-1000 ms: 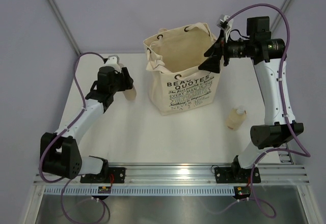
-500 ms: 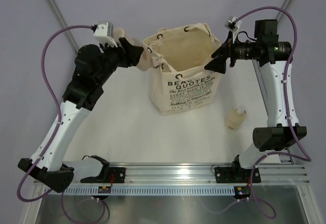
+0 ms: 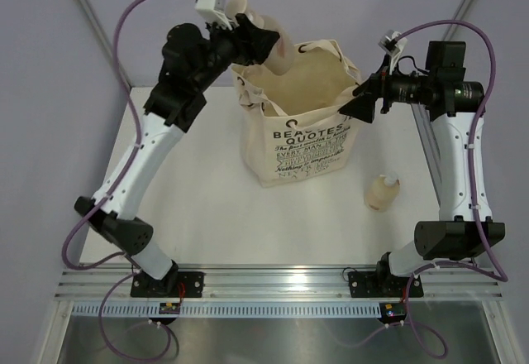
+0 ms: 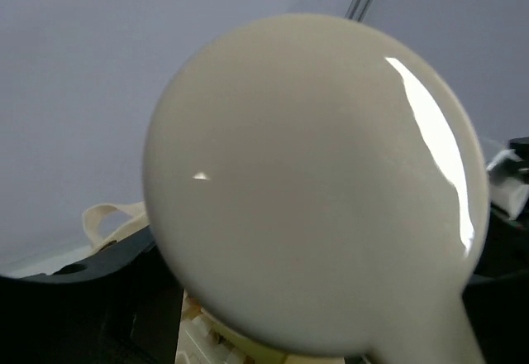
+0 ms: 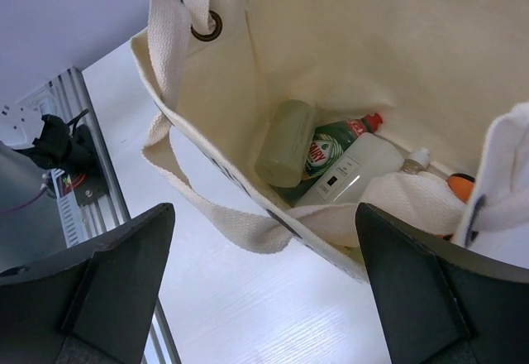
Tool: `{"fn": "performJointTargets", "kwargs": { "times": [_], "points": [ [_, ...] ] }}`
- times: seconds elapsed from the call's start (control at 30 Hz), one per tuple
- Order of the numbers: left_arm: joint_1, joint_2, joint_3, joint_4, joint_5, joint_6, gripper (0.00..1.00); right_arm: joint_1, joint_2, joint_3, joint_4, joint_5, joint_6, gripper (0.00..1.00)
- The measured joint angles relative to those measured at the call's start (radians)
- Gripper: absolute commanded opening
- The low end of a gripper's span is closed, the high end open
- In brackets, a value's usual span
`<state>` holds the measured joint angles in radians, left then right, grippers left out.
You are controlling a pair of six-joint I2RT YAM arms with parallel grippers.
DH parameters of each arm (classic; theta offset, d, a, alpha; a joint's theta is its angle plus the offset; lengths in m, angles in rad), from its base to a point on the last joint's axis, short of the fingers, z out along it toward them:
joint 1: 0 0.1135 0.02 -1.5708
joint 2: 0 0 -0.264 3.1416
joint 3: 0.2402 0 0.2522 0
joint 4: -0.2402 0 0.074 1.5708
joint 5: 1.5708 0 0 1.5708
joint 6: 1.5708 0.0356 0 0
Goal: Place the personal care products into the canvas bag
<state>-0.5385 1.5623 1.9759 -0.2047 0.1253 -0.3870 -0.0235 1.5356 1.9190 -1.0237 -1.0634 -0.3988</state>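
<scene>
The canvas bag [image 3: 307,145] stands upright and open mid-table, with black lettering on its front. My left gripper [image 3: 263,43] is shut on a beige pump bottle [image 3: 281,52] and holds it high over the bag's rear left rim. In the left wrist view the bottle's round pump head fills the frame. My right gripper [image 3: 364,102] is open and empty just outside the bag's right rim. In the right wrist view [image 5: 264,298] it looks into the bag [image 5: 331,41], where a sage-green tube [image 5: 285,143], a green bottle with a red cap [image 5: 337,146] and a white bottle [image 5: 361,174] lie.
A small cream bottle [image 3: 383,192] lies on the white table to the right of the bag, below my right arm. A small orange-capped item [image 5: 460,184] shows deep in the bag. A rope-like handle [image 5: 178,29] hangs over the near rim.
My left arm has lifted the beige bottle from the table's left side, up and to the right, to above the bag's rim. My right gripper has drawn back slightly to the right.
</scene>
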Motion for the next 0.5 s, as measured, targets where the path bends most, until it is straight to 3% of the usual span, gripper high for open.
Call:
{"fn": "performJointTargets", "kwargs": {
  "times": [0.23, 0.33, 0.43, 0.5],
  "points": [
    [-0.018, 0.262, -0.001, -0.087, 0.039, -0.002, 0.00, -0.084, -0.055, -0.071, 0.065, 0.006, 0.059, 1.00],
    [-0.031, 0.297, -0.048, -0.124, 0.050, 0.011, 0.07, -0.102, -0.067, -0.092, 0.069, 0.005, 0.057, 1.00],
    [-0.047, 0.293, -0.101, -0.108, 0.065, 0.023, 0.18, -0.102, -0.076, -0.113, 0.069, 0.006, 0.044, 0.99],
    [-0.054, 0.285, -0.127, -0.086, 0.075, 0.026, 0.36, -0.102, -0.083, -0.129, 0.069, 0.008, 0.030, 1.00]
  ]
}}
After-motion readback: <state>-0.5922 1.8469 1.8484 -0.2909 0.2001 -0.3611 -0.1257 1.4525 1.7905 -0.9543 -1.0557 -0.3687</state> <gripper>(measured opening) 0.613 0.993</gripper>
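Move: The left gripper already holds the pump bottle high beyond the bag's left rim; the canvas bag's mouth lies with its middle some 7 cm ahead, 11 cm to the right and 23 cm below. The products already in the bag lie about 2 cm ahead, 13 cm right and 48 cm down. From the empty right gripper, the mouth's middle is roughly 10 cm ahead, 9 cm left and 6 cm lower. Lower the left gripper quickly, about 22 cm, into the canvas bag's mouth, carrying it some 8 cm right and a little forward on the way, and tip the fingers down some 25 degrees; ease off near the end and keep the grip on the pump bottle. Meanwhile draw the open right gripper about 3 cm right, away from the mouth, turning slightly clockwise. ##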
